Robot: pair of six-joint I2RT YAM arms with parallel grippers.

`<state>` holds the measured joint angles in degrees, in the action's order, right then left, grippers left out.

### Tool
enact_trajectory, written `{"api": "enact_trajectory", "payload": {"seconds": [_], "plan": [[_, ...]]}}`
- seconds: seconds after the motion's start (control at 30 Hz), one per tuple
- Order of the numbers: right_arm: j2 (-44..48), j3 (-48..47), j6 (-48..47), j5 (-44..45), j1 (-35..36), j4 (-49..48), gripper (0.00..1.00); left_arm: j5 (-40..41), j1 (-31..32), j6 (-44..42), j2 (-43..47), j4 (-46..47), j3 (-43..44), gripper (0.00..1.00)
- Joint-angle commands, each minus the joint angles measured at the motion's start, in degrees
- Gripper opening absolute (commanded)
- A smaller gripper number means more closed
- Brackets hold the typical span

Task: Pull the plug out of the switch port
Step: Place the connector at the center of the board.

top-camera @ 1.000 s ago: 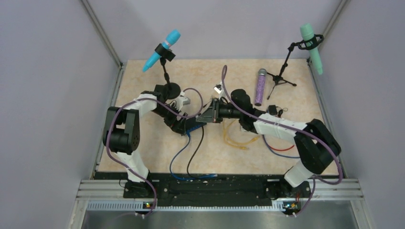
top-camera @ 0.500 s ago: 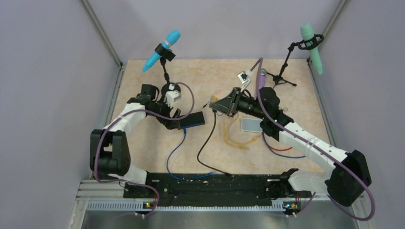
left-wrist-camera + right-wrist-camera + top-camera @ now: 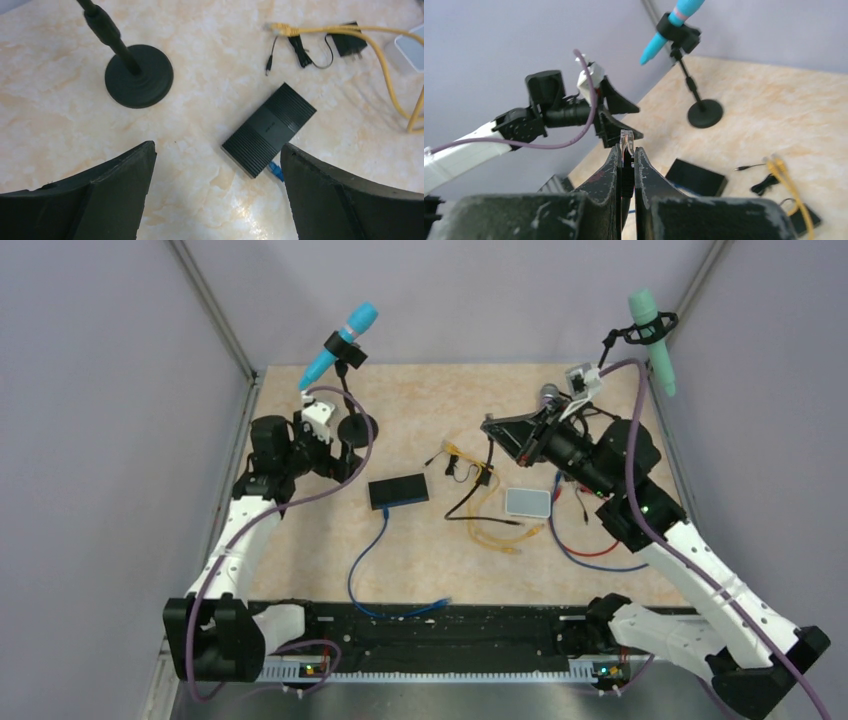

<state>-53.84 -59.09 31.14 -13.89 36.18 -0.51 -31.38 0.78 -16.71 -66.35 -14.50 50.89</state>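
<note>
The black switch [image 3: 398, 490] lies flat on the table, and a blue plug [image 3: 274, 171] sits in its near edge. My left gripper [image 3: 345, 458] hovers open to the left of it, touching nothing. In the left wrist view the switch [image 3: 270, 129] shows between the spread fingers [image 3: 120, 185]. My right gripper [image 3: 490, 425] is raised at the back right, shut on a clear plug [image 3: 626, 137] with a black cable [image 3: 470, 502] hanging to the table. In the right wrist view the switch [image 3: 696, 177] lies well beyond the plug.
A blue microphone on a round-based stand [image 3: 352, 427] is behind the left gripper. A green microphone on a tripod [image 3: 652, 330] stands at the back right. A pale grey pad [image 3: 527, 502], yellow cables [image 3: 495, 535], a small black adapter [image 3: 348, 44] and red and blue cables [image 3: 590, 550] lie right of the switch.
My right gripper has lifted back and to the right with the plug, the black cable trailing after it. The left gripper has drawn away leftward, leaving the switch on the table.
</note>
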Motion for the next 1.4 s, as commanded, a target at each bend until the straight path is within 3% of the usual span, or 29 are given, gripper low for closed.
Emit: {"api": "enact_trajectory", "payload": {"seconds": [0.0,0.23,0.5,0.7,0.8,1.0,1.2,1.37], "plan": [[3.51,-5.37,-8.39,9.47,-0.5,7.59,0.0,4.55,-2.26,12.41,2.45,10.36,-1.38,0.99],[3.92,-9.29,-12.47,12.39,-0.59,13.91,0.0,15.9,-3.6,28.42,3.17,13.05,-0.38,0.99],[-17.66,-21.25,-11.18,1.68,-1.3,29.34,0.0,15.33,-4.54,32.82,5.27,13.71,0.16,0.99],[-36.03,-22.97,-2.32,-16.43,-6.47,24.65,0.0,9.53,-4.54,30.21,8.28,15.61,-1.39,0.99],[-43.83,-24.74,1.36,-19.54,-8.84,19.83,0.0,6.91,-4.55,30.04,8.46,15.86,-1.83,0.99],[-55.16,-31.47,3.82,-15.35,-12.6,15.23,0.0,6.54,-4.64,28.76,7.84,12.37,-1.13,0.99],[-63.11,-32.29,9.25,-10.6,-16.99,10.27,0.03,7.02,-4.6,29.09,6.69,12.19,-1.62,0.99],[-64.72,-30.67,10.22,-7.41,-17.92,8.63,0.09,5.87,-4.6,27.36,5.59,9.86,-0.58,0.99]]}}
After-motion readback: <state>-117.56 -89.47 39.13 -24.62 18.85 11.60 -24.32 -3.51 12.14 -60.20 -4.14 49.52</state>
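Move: The clear spot at the board's centre where the black plug is going lies about 25 cm ahead of the right hand, 2 cm left and 39 below. The yellow plugs lie 4 cm left of that spot; the power adapter is some 17 cm ahead of the hand and 1 right, the switch 12 ahead and 17 left. From the left hand, the spot is about 14 cm ahead, 24 right and 19 down. Right hand, still pinching the black plug, sinks 28 cm, forward 24, tipping down towards board centre; left rises. ##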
